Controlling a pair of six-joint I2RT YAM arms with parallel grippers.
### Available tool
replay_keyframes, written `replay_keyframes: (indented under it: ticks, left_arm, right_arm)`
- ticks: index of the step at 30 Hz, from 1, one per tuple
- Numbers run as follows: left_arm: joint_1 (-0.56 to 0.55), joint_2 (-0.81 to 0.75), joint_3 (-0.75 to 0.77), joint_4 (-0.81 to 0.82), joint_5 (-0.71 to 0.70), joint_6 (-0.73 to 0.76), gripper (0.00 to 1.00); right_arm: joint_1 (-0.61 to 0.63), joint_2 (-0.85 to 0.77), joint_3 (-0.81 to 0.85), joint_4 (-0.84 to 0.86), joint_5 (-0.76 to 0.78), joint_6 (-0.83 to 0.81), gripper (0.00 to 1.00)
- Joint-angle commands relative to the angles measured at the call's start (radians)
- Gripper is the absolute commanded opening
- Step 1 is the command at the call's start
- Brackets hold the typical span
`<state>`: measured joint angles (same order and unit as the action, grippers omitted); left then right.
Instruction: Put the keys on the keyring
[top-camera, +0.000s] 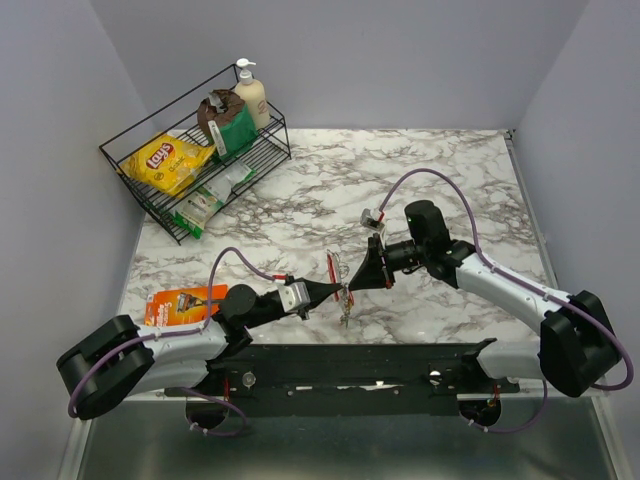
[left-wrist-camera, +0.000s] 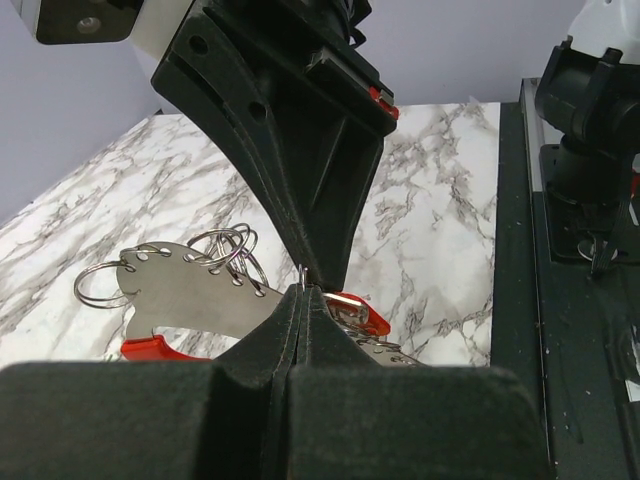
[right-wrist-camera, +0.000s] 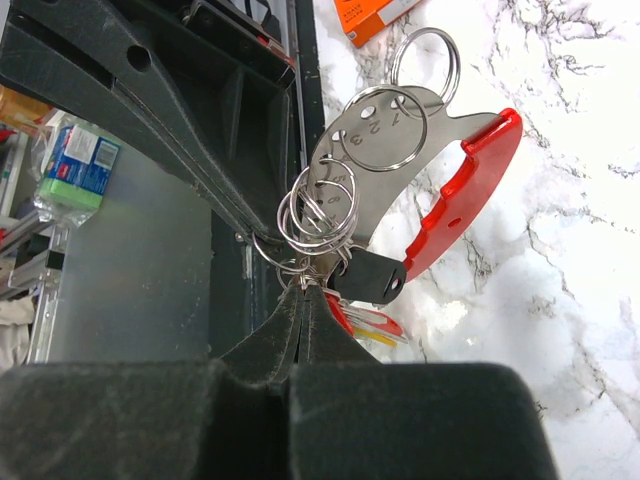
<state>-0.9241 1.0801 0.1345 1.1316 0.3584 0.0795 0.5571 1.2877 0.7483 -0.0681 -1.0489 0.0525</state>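
The keyring, a red curved loop on a silvery numbered plate, hangs above the marble between the two grippers. Several wire rings are threaded through the plate's holes. Keys with a black head, a red head and a yellow one dangle under it. My left gripper is shut, with a thin wire ring pinched at its tips. My right gripper is shut on a wire ring too. Both sets of tips meet at the same spot. The plate lies behind my left fingers.
A flat orange packet lies by the left arm. A black wire rack at the back left holds a chips bag, a soap bottle and other packets. The black base rail runs along the near edge.
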Motion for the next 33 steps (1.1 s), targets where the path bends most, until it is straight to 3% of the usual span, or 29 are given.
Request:
replay_keyframes:
  ticks: [1, 15, 20, 24, 33]
  left_arm:
    - [-0.004, 0.003, 0.010, 0.120, 0.045, -0.014, 0.00]
    - [-0.004, 0.090, -0.004, 0.258, 0.057, -0.057, 0.00]
    - [-0.004, 0.098, -0.009, 0.263, 0.048, -0.055, 0.00]
    - [-0.004, 0.086, -0.012, 0.235, 0.042, -0.037, 0.00]
    - [-0.004, 0.061, -0.015, 0.200, 0.028, -0.021, 0.00]
  right_arm:
    - [0.003, 0.001, -0.015, 0.025, 0.001, -0.009, 0.01]
    - [0.001, 0.012, -0.013, 0.022, -0.062, -0.019, 0.02]
    - [0.003, -0.022, -0.024, 0.014, -0.033, -0.017, 0.14]
    - [0.003, -0.051, -0.030, 0.005, -0.008, -0.019, 0.32]
    - [0.003, -0.119, -0.035, -0.028, 0.047, -0.031, 0.56]
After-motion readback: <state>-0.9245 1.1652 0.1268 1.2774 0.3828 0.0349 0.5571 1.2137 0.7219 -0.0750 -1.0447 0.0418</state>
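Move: The red-rimmed key at the keyring's small ring lies right at the right fingertips, about 1 cm left and 1 cm below that hand point. The ringed metal plate sits some 2 cm ahead, 3 cm left and 3 cm below that hand, with its red handle about 5 cm ahead, 4 cm left and 4 cm down. For the left gripper, already shut on the ring, the key is about 1 cm to the right and 1 cm down. Keep the left gripper shut on the ring, easing it only about half a centimetre right and slightly up. Draw the closed right gripper back a little under 1 cm towards the base, then open its fingers to about half to release the key, and start lifting them about 1 cm, drifting slightly right. ##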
